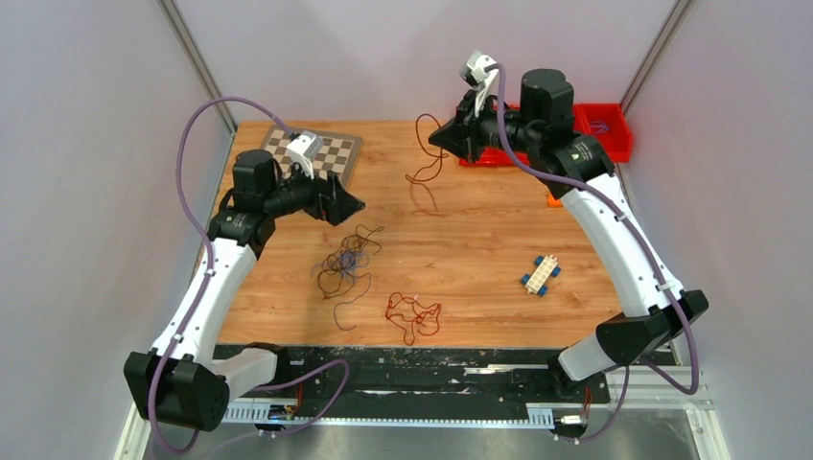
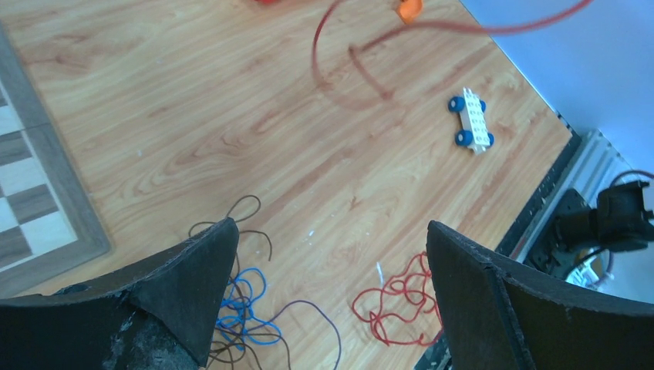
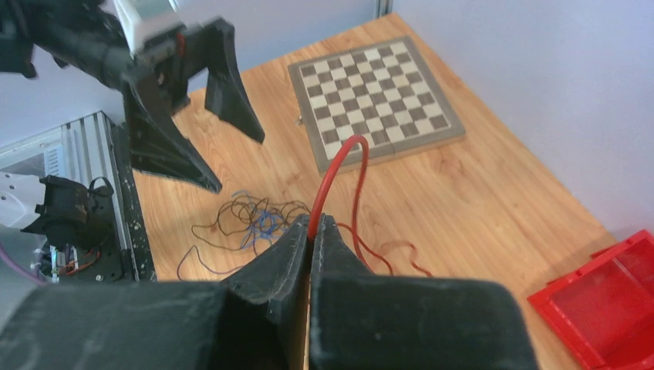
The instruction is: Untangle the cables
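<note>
My right gripper hangs above the far middle of the table, shut on a red cable. That cable arches up out of the closed tips and hangs down in the air above the wood. A tangle of dark brown and blue cables lies mid-table. My left gripper hovers just beyond the tangle, open, with nothing between its fingers. In the left wrist view the tangle sits by the left finger of my gripper. A second red cable bundle lies apart near the front edge.
A chessboard lies at the back left under the left arm. A red bin stands at the back right. A white toy block with blue wheels rests right of centre, and a small orange piece lies beside the right arm.
</note>
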`<state>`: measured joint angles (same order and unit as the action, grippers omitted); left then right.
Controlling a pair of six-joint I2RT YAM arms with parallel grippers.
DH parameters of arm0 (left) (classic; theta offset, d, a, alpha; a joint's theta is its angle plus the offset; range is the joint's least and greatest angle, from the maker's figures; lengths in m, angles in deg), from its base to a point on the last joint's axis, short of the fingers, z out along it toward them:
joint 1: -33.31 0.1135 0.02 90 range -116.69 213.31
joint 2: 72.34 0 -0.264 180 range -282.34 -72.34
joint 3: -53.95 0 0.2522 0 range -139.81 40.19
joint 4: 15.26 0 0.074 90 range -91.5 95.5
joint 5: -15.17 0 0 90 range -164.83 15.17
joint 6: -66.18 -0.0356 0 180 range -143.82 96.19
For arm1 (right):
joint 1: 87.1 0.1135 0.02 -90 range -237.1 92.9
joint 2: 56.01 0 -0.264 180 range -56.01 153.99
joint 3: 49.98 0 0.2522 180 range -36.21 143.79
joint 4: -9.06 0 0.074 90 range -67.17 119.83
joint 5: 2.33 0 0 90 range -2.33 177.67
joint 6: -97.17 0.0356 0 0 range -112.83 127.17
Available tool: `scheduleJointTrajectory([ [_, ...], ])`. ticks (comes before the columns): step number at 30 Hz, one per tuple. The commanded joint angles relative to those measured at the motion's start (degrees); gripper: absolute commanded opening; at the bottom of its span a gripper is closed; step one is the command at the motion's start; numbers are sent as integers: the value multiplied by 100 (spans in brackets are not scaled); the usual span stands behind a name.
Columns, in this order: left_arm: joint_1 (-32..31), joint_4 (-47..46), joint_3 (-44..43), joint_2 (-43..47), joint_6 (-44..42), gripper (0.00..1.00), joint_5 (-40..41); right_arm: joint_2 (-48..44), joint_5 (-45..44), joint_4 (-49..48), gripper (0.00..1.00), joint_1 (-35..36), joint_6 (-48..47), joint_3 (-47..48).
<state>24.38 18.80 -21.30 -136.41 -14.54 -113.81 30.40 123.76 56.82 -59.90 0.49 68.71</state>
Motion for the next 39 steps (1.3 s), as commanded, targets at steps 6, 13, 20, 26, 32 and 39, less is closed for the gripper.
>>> scheduleJointTrajectory([
  [6,19,-424,88,-73,-461,100,-804,-493,-607,-515,0,-2,-265,79],
  [13,19,-394,-75,-272,-546,100,-842,-93,-1424,-514,0,-534,-334,455],
  [20,18,-329,-51,-330,-721,100,-866,518,-1286,-515,0,-1366,-202,970],
  [26,22,-360,-100,-507,-769,100,-882,1367,-1236,-565,0,-2248,-299,1487],
  [32,18,-368,-189,-748,-751,100,-890,2583,-1036,-613,0,-3003,-316,2418],
  [39,24,-346,-323,-1011,-692,100,-852,3682,-929,-831,0,-3210,-424,3218],
])
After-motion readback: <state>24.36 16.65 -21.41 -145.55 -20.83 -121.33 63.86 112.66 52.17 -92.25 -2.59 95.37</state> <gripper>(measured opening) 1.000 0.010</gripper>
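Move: Out ahead and to the right of the right hand, which already holds the red cable, lies the red bin: its middle some 30 cm forward, 28 cm right and 37 cm down. The orange piece is about 14 cm ahead and 29 cm right, the toy car roughly 8 cm back and 23 cm right, both some 40 cm below. From the left hand the bin's middle lies about 32 cm forward, 50 cm right and 24 cm down. Rising nearly on the spot by about 5 cm at first, the right hand then sweeps diagonally forward and right to above the red bin, some 27 cm each way, sinking increasingly on the way and turning clockwise about 40 degrees. Its shut fingers keep their pinch on the dangling cable. The open left hand meanwhile sinks about 4 cm towards the remaining tangle and turns slightly clockwise. ##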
